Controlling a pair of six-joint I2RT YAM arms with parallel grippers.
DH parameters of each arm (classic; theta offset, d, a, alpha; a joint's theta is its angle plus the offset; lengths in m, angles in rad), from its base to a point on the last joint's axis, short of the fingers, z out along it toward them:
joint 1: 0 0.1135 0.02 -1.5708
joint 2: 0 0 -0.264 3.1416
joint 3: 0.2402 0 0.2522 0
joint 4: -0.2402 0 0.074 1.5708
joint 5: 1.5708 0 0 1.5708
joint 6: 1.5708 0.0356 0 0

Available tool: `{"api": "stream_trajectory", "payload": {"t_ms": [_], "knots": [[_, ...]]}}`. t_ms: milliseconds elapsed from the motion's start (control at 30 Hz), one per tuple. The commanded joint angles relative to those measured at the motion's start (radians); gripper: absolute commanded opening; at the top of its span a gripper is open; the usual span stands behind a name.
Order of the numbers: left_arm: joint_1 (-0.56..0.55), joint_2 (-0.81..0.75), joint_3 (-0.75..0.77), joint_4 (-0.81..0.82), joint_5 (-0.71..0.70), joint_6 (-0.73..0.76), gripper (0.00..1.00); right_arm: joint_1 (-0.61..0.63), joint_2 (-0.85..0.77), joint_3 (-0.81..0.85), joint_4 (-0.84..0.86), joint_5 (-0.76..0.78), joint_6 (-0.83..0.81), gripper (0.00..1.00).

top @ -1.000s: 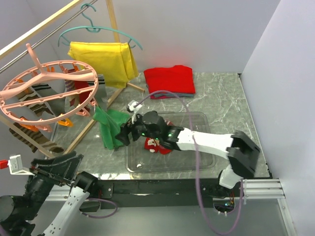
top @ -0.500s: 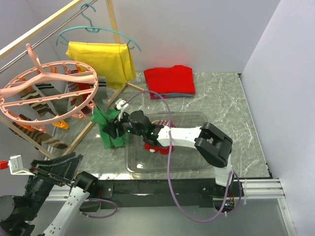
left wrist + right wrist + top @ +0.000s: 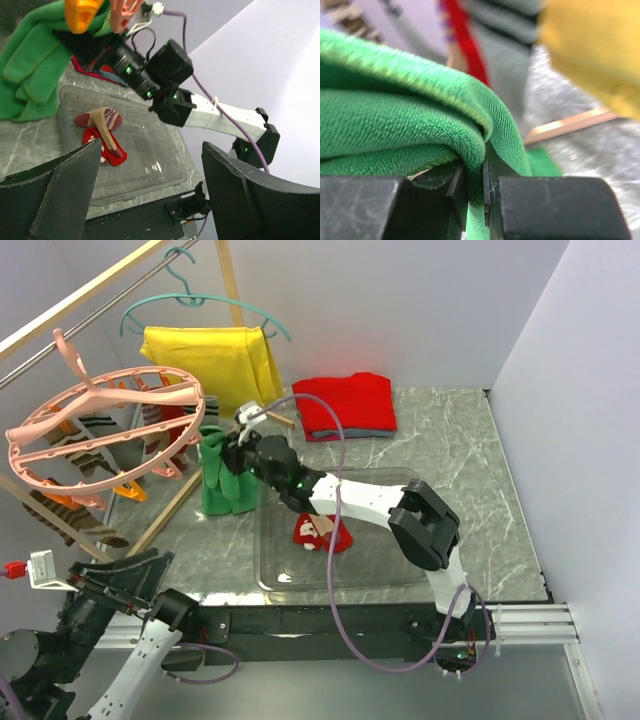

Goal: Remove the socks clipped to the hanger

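The pink ring hanger (image 3: 105, 425) hangs at the left with striped socks (image 3: 75, 515) clipped under it. A green fuzzy sock (image 3: 220, 480) hangs from its right rim, under an orange clip (image 3: 82, 12) and a pink clip (image 3: 125, 10). My right gripper (image 3: 232, 452) is shut on this sock's upper fold; in the right wrist view the green sock (image 3: 395, 125) is pinched between the jaws (image 3: 484, 200). A red sock (image 3: 322, 531) and a striped one (image 3: 106, 125) lie in the clear tray (image 3: 400, 540). My left gripper (image 3: 150, 165) stands open and empty at the near left.
A yellow shirt (image 3: 215, 360) hangs on a teal coat hanger (image 3: 200, 305) from the wooden rack (image 3: 170, 510). A folded red garment (image 3: 345, 405) lies at the back of the table. A white wall closes the right side.
My right gripper has moved left and up along the green sock and closed on it. The pink hanger has swung and tilted. The left arm has stayed put.
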Motion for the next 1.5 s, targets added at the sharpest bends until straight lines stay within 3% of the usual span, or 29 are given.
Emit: {"api": "stream_trajectory", "payload": {"t_ms": [0, 133, 400, 567, 767, 800, 933, 1000, 1167, 1200, 1367, 1467], "knots": [[0.001, -0.116, -0.014, 0.027, 0.013, -0.015, 0.86, -0.047, 0.011, 0.083, -0.001, 0.079, 0.009, 0.17], [0.001, -0.114, -0.019, 0.047, 0.024, -0.012, 0.86, -0.1, 0.06, 0.172, -0.073, 0.041, 0.019, 0.19], [0.003, -0.122, -0.022, 0.193, 0.2, -0.011, 0.86, -0.162, 0.15, 0.288, -0.127, 0.027, -0.004, 0.22], [0.001, -0.12, 0.006, 0.181, 0.19, -0.008, 0.86, -0.197, 0.215, 0.391, -0.188, 0.008, 0.0, 0.25], [0.001, -0.129, 0.033, 0.222, 0.182, -0.015, 0.86, -0.213, 0.256, 0.482, -0.254, -0.027, -0.014, 0.36], [0.001, -0.134, 0.038, 0.233, 0.179, -0.015, 0.86, -0.216, 0.253, 0.48, -0.257, -0.038, -0.013, 0.42], [0.001, -0.14, 0.053, 0.256, 0.153, -0.011, 0.86, -0.214, 0.233, 0.467, -0.291, -0.058, -0.005, 0.58], [0.001, -0.131, 0.059, 0.243, 0.138, 0.0, 0.85, -0.214, 0.207, 0.451, -0.305, -0.061, -0.001, 0.72], [0.003, -0.116, 0.085, 0.216, 0.102, 0.026, 0.85, -0.213, 0.129, 0.372, -0.389, -0.054, 0.013, 0.87], [0.001, -0.114, 0.087, 0.211, 0.083, 0.029, 0.85, -0.214, 0.085, 0.347, -0.394, -0.054, 0.019, 0.96], [0.003, -0.108, 0.101, 0.144, 0.035, 0.032, 0.85, -0.211, -0.064, 0.14, -0.399, -0.1, 0.01, 1.0], [0.003, -0.102, 0.112, 0.072, -0.074, 0.02, 0.83, -0.202, -0.165, 0.005, -0.379, -0.101, -0.002, 1.0]]}}
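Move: Pinched in the right fingers, the green cloth still hangs from the pink round hanger, whose middle is about 20 cm to this hand's left, 2 cm back and 12 cm higher. The cloth is headed for the yellow cloth's side, some 18 cm ahead, 3 cm left and 8 cm up; the tray lies roughly 12 cm back, 26 cm right and 22 cm below. From the left hand the yellow cloth is about 42 cm ahead, 6 cm right, near level. Pulling the green cloth forward some 14 cm and a little right, towards the yellow cloth's side, the right hand drags the clipped hanger round counter-clockwise, then opens wide, lets the cloth go and backs off about 6 cm, also moving right and slightly down. The empty left hand rises roughly 7 cm and draws back a little, tipping upward, its fingers still open. ##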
